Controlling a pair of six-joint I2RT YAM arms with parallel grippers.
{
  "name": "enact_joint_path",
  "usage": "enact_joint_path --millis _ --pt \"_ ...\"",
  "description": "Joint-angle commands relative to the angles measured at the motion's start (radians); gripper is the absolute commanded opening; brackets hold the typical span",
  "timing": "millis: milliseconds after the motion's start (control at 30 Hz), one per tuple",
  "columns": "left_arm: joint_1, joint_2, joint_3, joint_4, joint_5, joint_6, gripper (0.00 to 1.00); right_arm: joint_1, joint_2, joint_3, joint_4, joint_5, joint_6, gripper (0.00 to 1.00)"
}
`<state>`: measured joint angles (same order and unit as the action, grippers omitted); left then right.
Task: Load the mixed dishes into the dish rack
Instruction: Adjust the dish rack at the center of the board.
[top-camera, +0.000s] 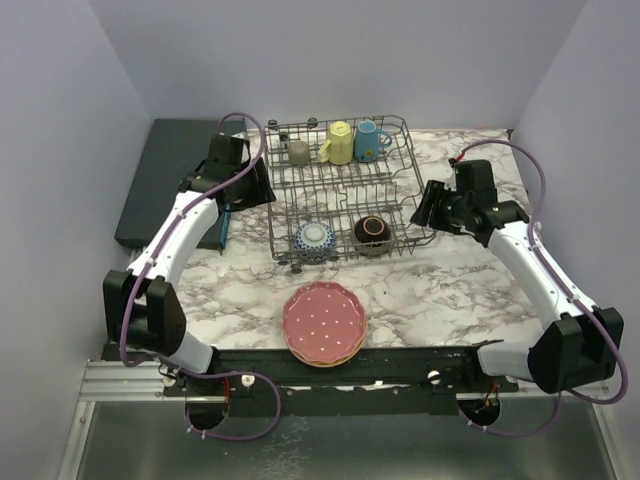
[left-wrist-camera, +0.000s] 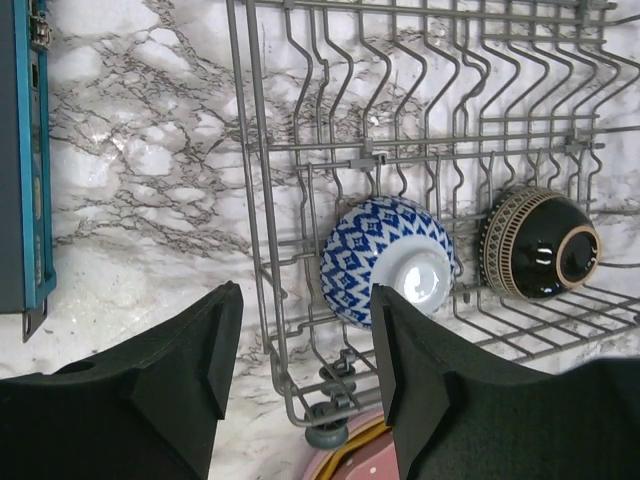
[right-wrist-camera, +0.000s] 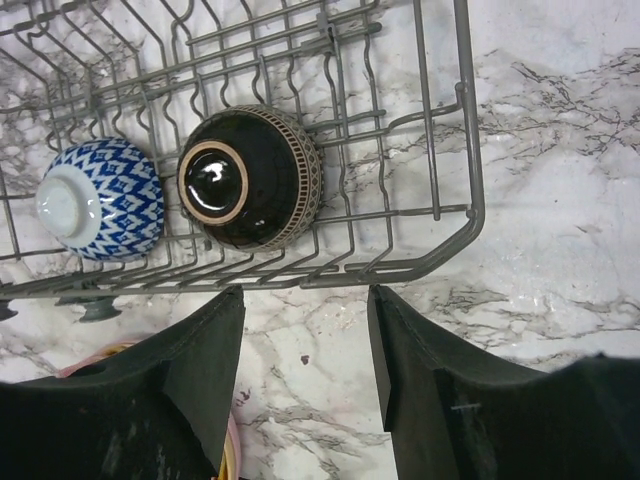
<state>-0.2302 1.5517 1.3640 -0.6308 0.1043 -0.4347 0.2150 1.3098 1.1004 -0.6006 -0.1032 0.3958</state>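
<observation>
The grey wire dish rack (top-camera: 392, 178) stands mid-table. Its back row holds an olive-grey mug (top-camera: 297, 152), a yellow mug (top-camera: 339, 143) and a blue mug (top-camera: 370, 141). At its front lie a blue patterned bowl (top-camera: 314, 240) and a brown bowl (top-camera: 372, 232), both upside down. A pink dotted plate (top-camera: 324, 322) tops a stack near the front edge. My left gripper (top-camera: 258, 185) hovers open over the rack's left rim (left-wrist-camera: 260, 200), the blue bowl (left-wrist-camera: 390, 262) just beyond it. My right gripper (top-camera: 428, 205) hangs open off the rack's right front corner (right-wrist-camera: 470, 150), near the brown bowl (right-wrist-camera: 250, 178). Neither holds anything.
A flat dark teal slab (top-camera: 170, 180) lies left of the rack; its blue edge (left-wrist-camera: 22, 150) shows in the left wrist view. The plate stack's rim (left-wrist-camera: 350, 455) sits just below the rack's round foot (left-wrist-camera: 325, 435). Grey walls close in on three sides.
</observation>
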Motion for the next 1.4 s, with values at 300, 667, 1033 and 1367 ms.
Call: enact_joint_path --millis 300,667,1033,1367 --pt "-0.001 -0.280 -0.204 -0.037 0.204 -0.095 0.61 0.002 -0.148 -0.014 -0.088 -0.123 0.001 0.60" --pt "-0.007 -0.502 -0.378 -0.070 0.316 -0.195 0.61 0.003 -0.229 -0.062 -0.147 -0.246 0.001 0.60" --pt "-0.030 -0.679 -0.568 -0.069 0.343 -0.268 0.61 0.091 -0.281 -0.206 -0.118 -0.351 0.133 0.59" --pt "-0.089 -0.713 -0.640 -0.070 0.317 -0.344 0.60 0.376 -0.211 -0.230 -0.098 -0.090 0.273 0.59"
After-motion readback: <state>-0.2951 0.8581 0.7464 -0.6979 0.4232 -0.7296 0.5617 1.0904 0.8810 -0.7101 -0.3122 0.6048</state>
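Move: The stacked pink plates lie about 24 cm back and 14 cm right of the left hand, 17 cm below it; from the right hand they are some 20 cm back, 25 cm left and 15 cm down. The blue bowl sits roughly 2 cm back and 11 cm right of the left hand. The dish rack's middle is about 10 cm ahead and 19 cm right of the left hand, and the black bowl 3 cm ahead and 12 cm left of the right hand. Draw both open grippers back from the dish rack towards the pink plates, touching nothing new. Bring the left one about 20 cm back, rolling it so its fingers swing inward to the right; take the right one up slightly, then back some 15 cm and down while sweeping left, mostly late, turning it counter-clockwise and tipping it down. Keep both sets of fingers about half open. ##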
